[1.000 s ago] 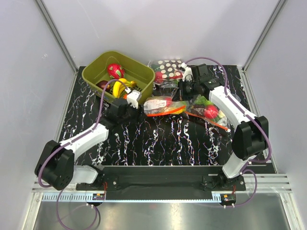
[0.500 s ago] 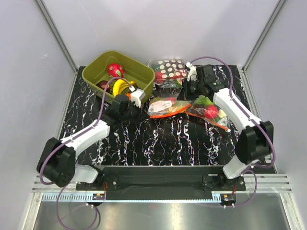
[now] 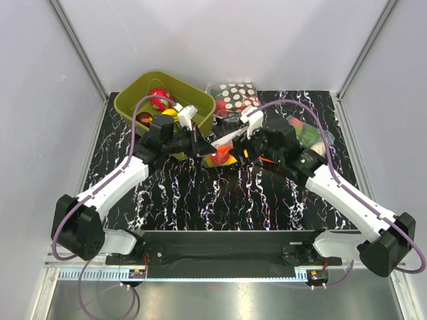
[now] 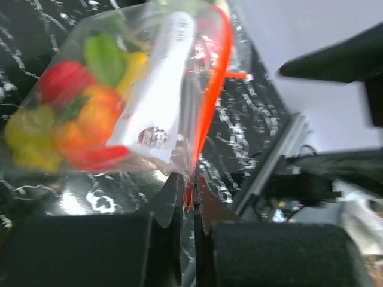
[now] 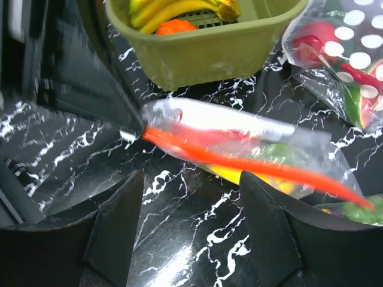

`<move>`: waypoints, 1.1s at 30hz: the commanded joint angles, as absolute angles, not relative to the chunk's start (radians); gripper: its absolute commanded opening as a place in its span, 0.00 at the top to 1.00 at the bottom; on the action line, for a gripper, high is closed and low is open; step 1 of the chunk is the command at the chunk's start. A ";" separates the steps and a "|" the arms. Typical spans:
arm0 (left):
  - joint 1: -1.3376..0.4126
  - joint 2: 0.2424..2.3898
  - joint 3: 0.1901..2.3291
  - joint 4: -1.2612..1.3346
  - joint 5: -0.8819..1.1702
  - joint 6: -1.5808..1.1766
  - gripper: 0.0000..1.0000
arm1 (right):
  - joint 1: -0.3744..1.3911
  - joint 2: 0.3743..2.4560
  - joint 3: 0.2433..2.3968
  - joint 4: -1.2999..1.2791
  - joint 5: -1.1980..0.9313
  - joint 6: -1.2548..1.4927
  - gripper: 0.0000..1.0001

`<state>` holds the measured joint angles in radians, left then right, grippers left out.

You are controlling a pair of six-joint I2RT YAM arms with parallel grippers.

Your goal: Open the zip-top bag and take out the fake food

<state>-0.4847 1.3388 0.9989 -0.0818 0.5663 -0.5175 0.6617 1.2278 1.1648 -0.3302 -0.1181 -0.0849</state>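
The zip-top bag [image 3: 223,153] is clear, with an orange-red zip strip [image 4: 210,98], and hangs tilted above the black table between my two arms. Inside it sits the fake food [image 4: 72,119]: red, green, orange and yellow pieces bunched at the low end. My left gripper [image 4: 188,190] is shut on the bag's corner at the end of the zip strip, also seen from above [image 3: 200,145]. My right gripper [image 5: 191,206] is open just below the bag [image 5: 239,140], its fingers apart on either side of bare table, touching nothing; from above it [image 3: 243,147] sits right beside the bag.
An olive-green bin [image 3: 137,100] with toy fruit stands at the back left, close behind the bag [image 5: 203,51]. A polka-dot bag [image 3: 235,97] lies at the back centre, and a bag of green and red vegetables [image 3: 305,133] lies behind the right arm.
My left gripper shut on the bag's corner and took it over from my right gripper. My right gripper opened and rose beside the bag in the middle.
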 commanded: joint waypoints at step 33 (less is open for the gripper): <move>-0.374 1.393 1.131 -0.245 1.035 -0.509 1.00 | 0.787 1.384 1.045 -0.009 -0.130 -0.544 0.33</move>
<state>-0.3763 1.3922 1.0786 -0.2352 0.9504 -0.5529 0.7818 1.3689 1.0203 -0.0772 -0.1703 -0.4770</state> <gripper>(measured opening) 0.050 0.682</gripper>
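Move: The left hand already pinches the bag's zip edge by one end; the stretch to be taken lies about 3 cm to its right, nearly level. From the wide-open right hand that stretch is roughly 6 cm left, 3 cm ahead and 6 cm lower. The green bin stands some 20 cm ahead and 27 cm left of the right hand, the spotted bag about 25 cm straight ahead, both lower. Open right fingers sink and swing left, about 8 cm, to the zip edge; left keeps its pinch, drawing back. ##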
